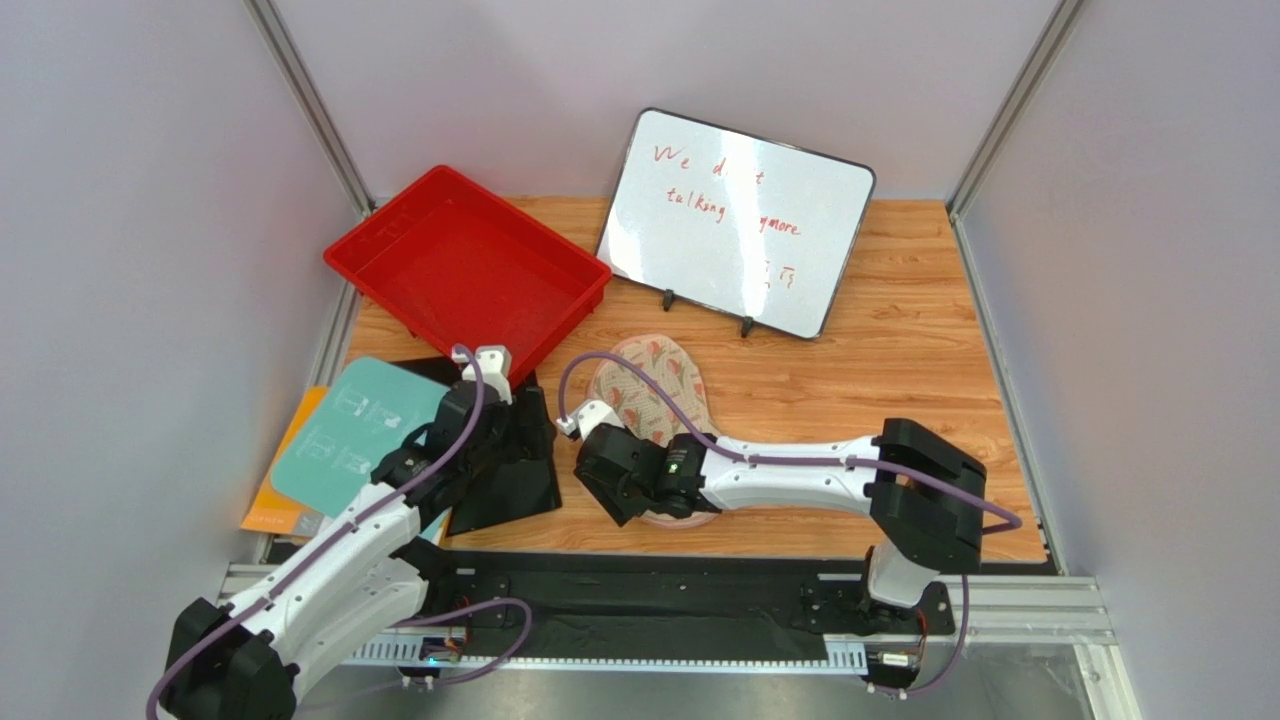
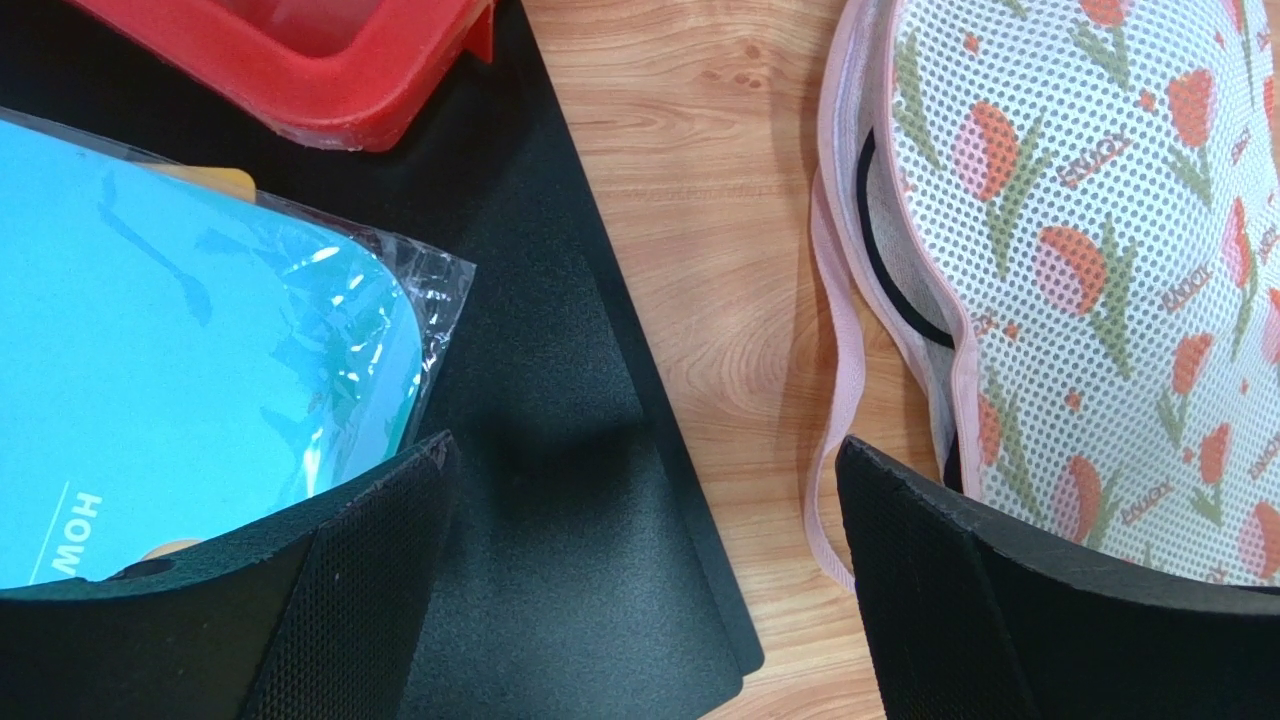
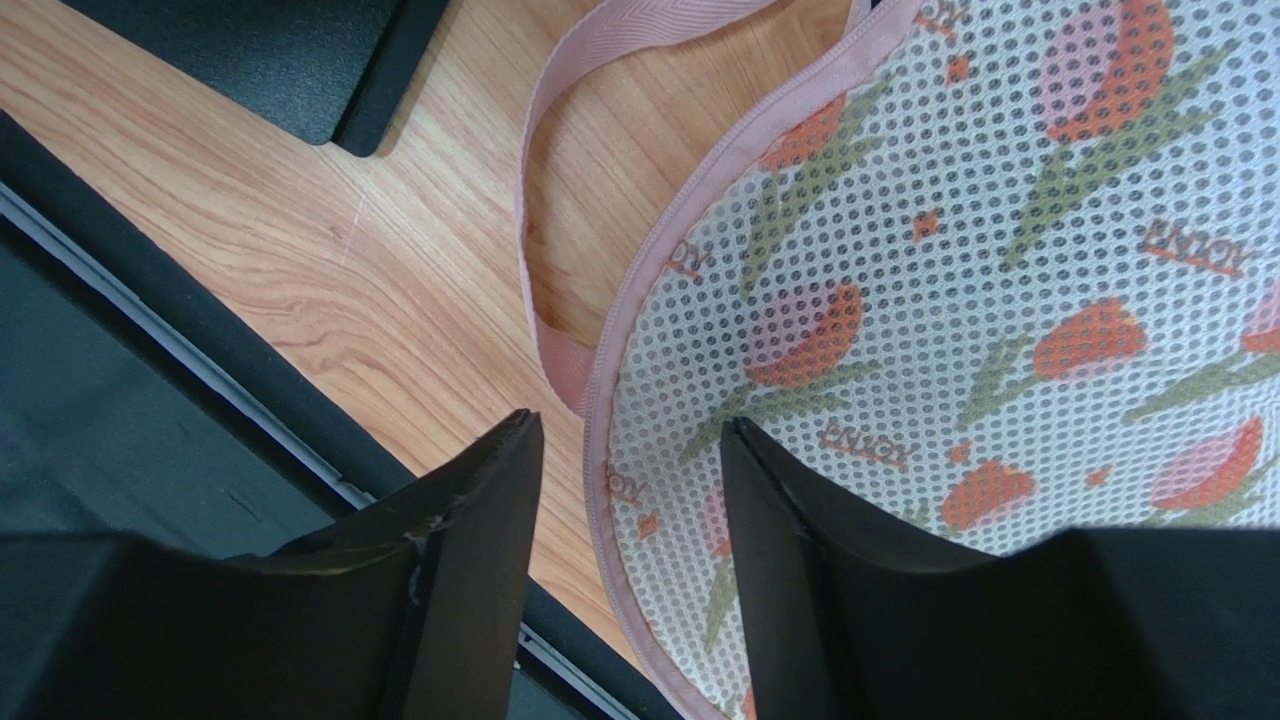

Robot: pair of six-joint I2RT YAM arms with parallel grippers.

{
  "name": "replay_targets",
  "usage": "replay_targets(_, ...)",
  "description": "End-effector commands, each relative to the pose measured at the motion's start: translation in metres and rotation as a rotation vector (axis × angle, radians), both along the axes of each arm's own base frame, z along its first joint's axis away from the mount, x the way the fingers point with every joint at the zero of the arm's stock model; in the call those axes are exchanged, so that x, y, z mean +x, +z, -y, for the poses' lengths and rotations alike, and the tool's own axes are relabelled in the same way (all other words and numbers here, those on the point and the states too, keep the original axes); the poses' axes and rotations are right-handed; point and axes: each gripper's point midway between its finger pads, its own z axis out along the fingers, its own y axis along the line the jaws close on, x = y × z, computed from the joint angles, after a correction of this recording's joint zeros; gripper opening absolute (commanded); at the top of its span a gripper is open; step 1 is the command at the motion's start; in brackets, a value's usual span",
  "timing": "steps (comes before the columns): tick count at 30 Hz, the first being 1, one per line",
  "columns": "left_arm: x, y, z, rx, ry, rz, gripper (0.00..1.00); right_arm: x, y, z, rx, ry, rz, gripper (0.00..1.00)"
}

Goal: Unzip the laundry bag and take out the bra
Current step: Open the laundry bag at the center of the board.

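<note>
The laundry bag (image 1: 655,384) lies flat on the wood table, a cream mesh pouch printed with pink-red flowers, with pink zipper edging (image 3: 631,315) and a pink loop (image 3: 549,180). My right gripper (image 3: 628,425) hangs over the bag's near end, fingers partly apart, the pink edging lying in the gap between them. A little to the left of the bag, my left gripper (image 2: 642,450) is open wide above a black mat (image 2: 571,495). The bra is hidden in the bag, apart from a thin dark strap (image 2: 894,278) showing at the bag's left edge.
A red tray (image 1: 466,270) sits at the back left, and a whiteboard (image 1: 736,218) stands behind the bag. A teal sheet in clear plastic (image 1: 353,428) lies left of the black mat. The table's near edge and its black rail (image 3: 150,323) run close under the right gripper.
</note>
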Motion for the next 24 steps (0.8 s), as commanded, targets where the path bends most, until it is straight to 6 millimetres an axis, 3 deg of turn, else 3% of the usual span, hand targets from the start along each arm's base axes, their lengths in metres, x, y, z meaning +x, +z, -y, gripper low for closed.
replay_targets(1,0.003,0.004,0.005,-0.035,-0.007,0.015,1.0,0.007,0.008,-0.013,0.026,-0.03,0.023,0.5)
replay_targets(4,0.002,0.004,0.006,-0.039,-0.012,0.014,1.0,0.01,0.002,-0.009,0.0,-0.059,0.027,0.44)
replay_targets(7,0.0,0.002,0.006,-0.04,-0.018,0.01,1.0,0.013,0.003,-0.009,-0.002,-0.077,0.027,0.32)
replay_targets(8,-0.001,0.001,0.006,-0.038,-0.02,0.007,1.0,0.013,0.005,-0.01,0.003,-0.078,0.028,0.2)
replay_targets(11,-0.002,-0.001,0.008,-0.043,-0.027,0.0,1.0,0.015,0.017,-0.015,0.039,-0.084,0.028,0.0)
replay_targets(18,-0.002,-0.003,0.011,-0.05,-0.037,-0.011,1.0,0.028,0.063,-0.023,0.154,-0.124,0.065,0.0)
replay_targets(24,0.0,-0.005,0.021,-0.068,-0.084,-0.021,0.99,0.045,0.1,0.0,0.234,-0.23,0.119,0.0)
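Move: The laundry bag's zip edge, at its near left corner, runs right between my half-open right fingers, some 2 cm below; the bag's middle is about 9 cm ahead and 5 cm to the right. The pink strap loops 2 cm ahead and 4 cm left, the black folder's corner sits 7 cm left, 1 cm ahead, and a black bra strap shows 8 cm ahead, 2 cm left. From my left hand that edge is roughly 8 cm back, 11 cm right, 5 cm down. I ease my right hand down about 1 cm and shut its half-open fingers, pinching the zip edge of the bag's upper panel. Then I lift that edge about 6 cm, ever faster, carrying it some 2 cm forward with a slight clockwise turn. My left hand stays wide open beside the mouth, creeping only about a centimetre right and down. ##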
